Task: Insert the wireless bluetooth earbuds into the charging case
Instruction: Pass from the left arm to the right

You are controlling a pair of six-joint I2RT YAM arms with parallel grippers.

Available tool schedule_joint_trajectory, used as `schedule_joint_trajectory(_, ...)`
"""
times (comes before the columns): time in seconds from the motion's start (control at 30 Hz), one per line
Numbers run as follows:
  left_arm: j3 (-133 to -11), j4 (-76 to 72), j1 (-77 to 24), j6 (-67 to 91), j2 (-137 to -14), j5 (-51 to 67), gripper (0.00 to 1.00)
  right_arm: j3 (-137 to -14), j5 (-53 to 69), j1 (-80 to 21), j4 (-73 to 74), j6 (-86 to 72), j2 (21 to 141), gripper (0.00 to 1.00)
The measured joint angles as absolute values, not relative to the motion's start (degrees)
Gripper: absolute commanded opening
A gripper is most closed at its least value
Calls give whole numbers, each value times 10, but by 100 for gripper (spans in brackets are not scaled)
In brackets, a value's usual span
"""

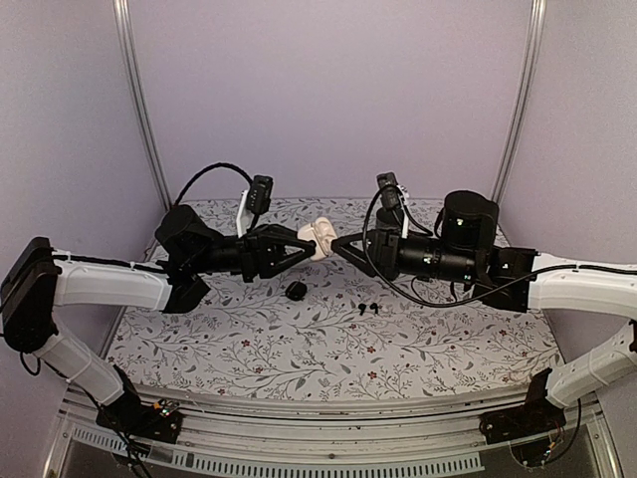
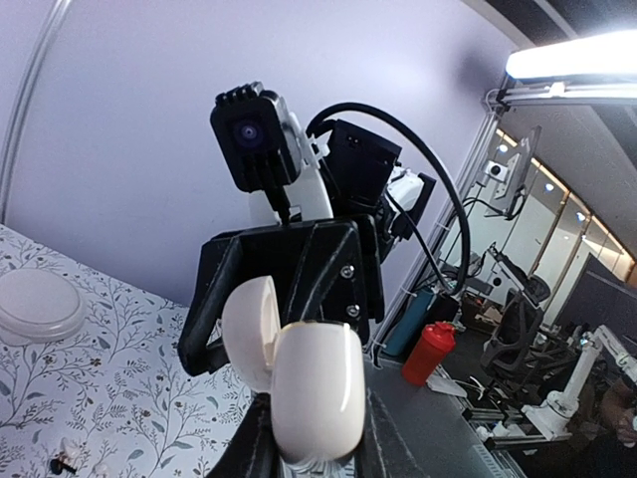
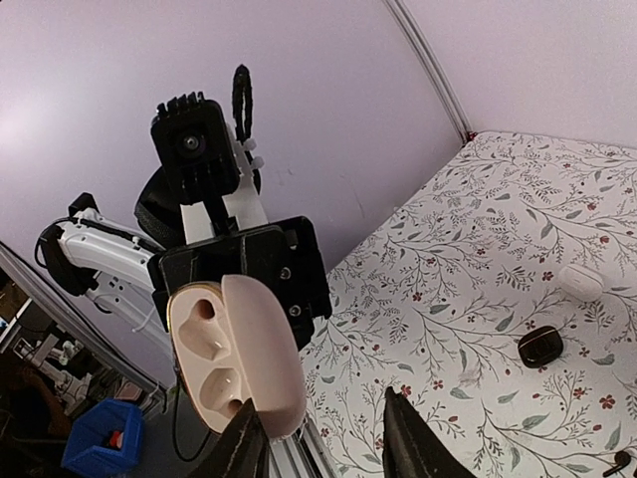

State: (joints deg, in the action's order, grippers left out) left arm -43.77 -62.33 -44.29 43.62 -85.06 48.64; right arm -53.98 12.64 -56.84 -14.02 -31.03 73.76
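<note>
The charging case (image 1: 320, 239), a cream pebble, hangs above the table's far middle with my left gripper (image 1: 307, 242) shut on its body (image 2: 317, 393). Its lid (image 3: 267, 349) is swung open, and both sockets (image 3: 209, 354) are bare. My right gripper (image 1: 336, 243) faces it tip to tip. Its jaws stand apart (image 3: 318, 403) with nothing between them; one fingertip (image 3: 246, 423) sits just under the lid's edge. A black pair of wireless bluetooth earbuds (image 1: 367, 309) lies on the floral table in front of the right arm. One of them shows at the corner (image 3: 622, 460) of the right wrist view.
A round black case (image 1: 296, 290) lies on the table below the grippers, also seen as a dark case (image 3: 540, 346). A white case (image 3: 580, 279) rests farther back. A flat white round case (image 2: 38, 304) lies on the floral cloth (image 1: 249, 349). Purple walls enclose three sides.
</note>
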Motion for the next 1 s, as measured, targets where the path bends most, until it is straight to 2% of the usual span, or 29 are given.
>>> schedule_joint_trajectory(0.13, -438, -623, -443, 436, -853, 489, 0, -542, 127, -568, -152, -319, 742, 30)
schedule_joint_trajectory(0.37, -438, -623, -443, 436, -855, 489, 0, -550, 138, -568, -161, -325, 752, 7)
schedule_joint_trajectory(0.53, -440, -623, -444, 436, -856, 491, 1, -550, 142, -568, -161, -328, 755, 3)
schedule_joint_trajectory(0.57, -441, -622, -444, 436, -856, 491, 14, -550, 142, -568, -161, -328, 755, 3)
schedule_joint_trajectory(0.67, -442, -618, -444, 433, -856, 491, 37, -550, 141, -568, -160, -328, 755, 3)
schedule_joint_trajectory(0.73, -444, -612, -444, 427, -856, 492, 48, -552, 140, -568, -155, -326, 755, 3)
schedule_joint_trajectory(0.87, -452, -573, -444, 404, -856, 500, 62, -571, 139, -568, -114, -304, 754, 3)
schedule_joint_trajectory(1.0, -472, -481, -443, 347, -851, 521, 67, -618, 140, -568, -31, -240, 753, 3)
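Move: The open charging case is still in the left fingers, its middle some 2 cm to the left hand's right, about 1 cm ahead and 1 cm higher. From the right hand it lies about 3 cm to the left, level with it, with its lid between the half-open fingers. On the table some 25 cm below, the black case is about 14 cm ahead and 9 cm left of the right hand; the black earbuds are about 9 cm ahead and 7 cm right. Close the right gripper on the charging case's lid while edging it barely 1 cm left and slightly up, with the left hand holding the case steady. Once the lid is pinched, keep that grip and open the left fingers wide, sinking the left hand about 2 cm and tipping its fingertips down some 5 to 10 degrees, with a slight drift right. Let the right fingertips tip up slightly at the end. ##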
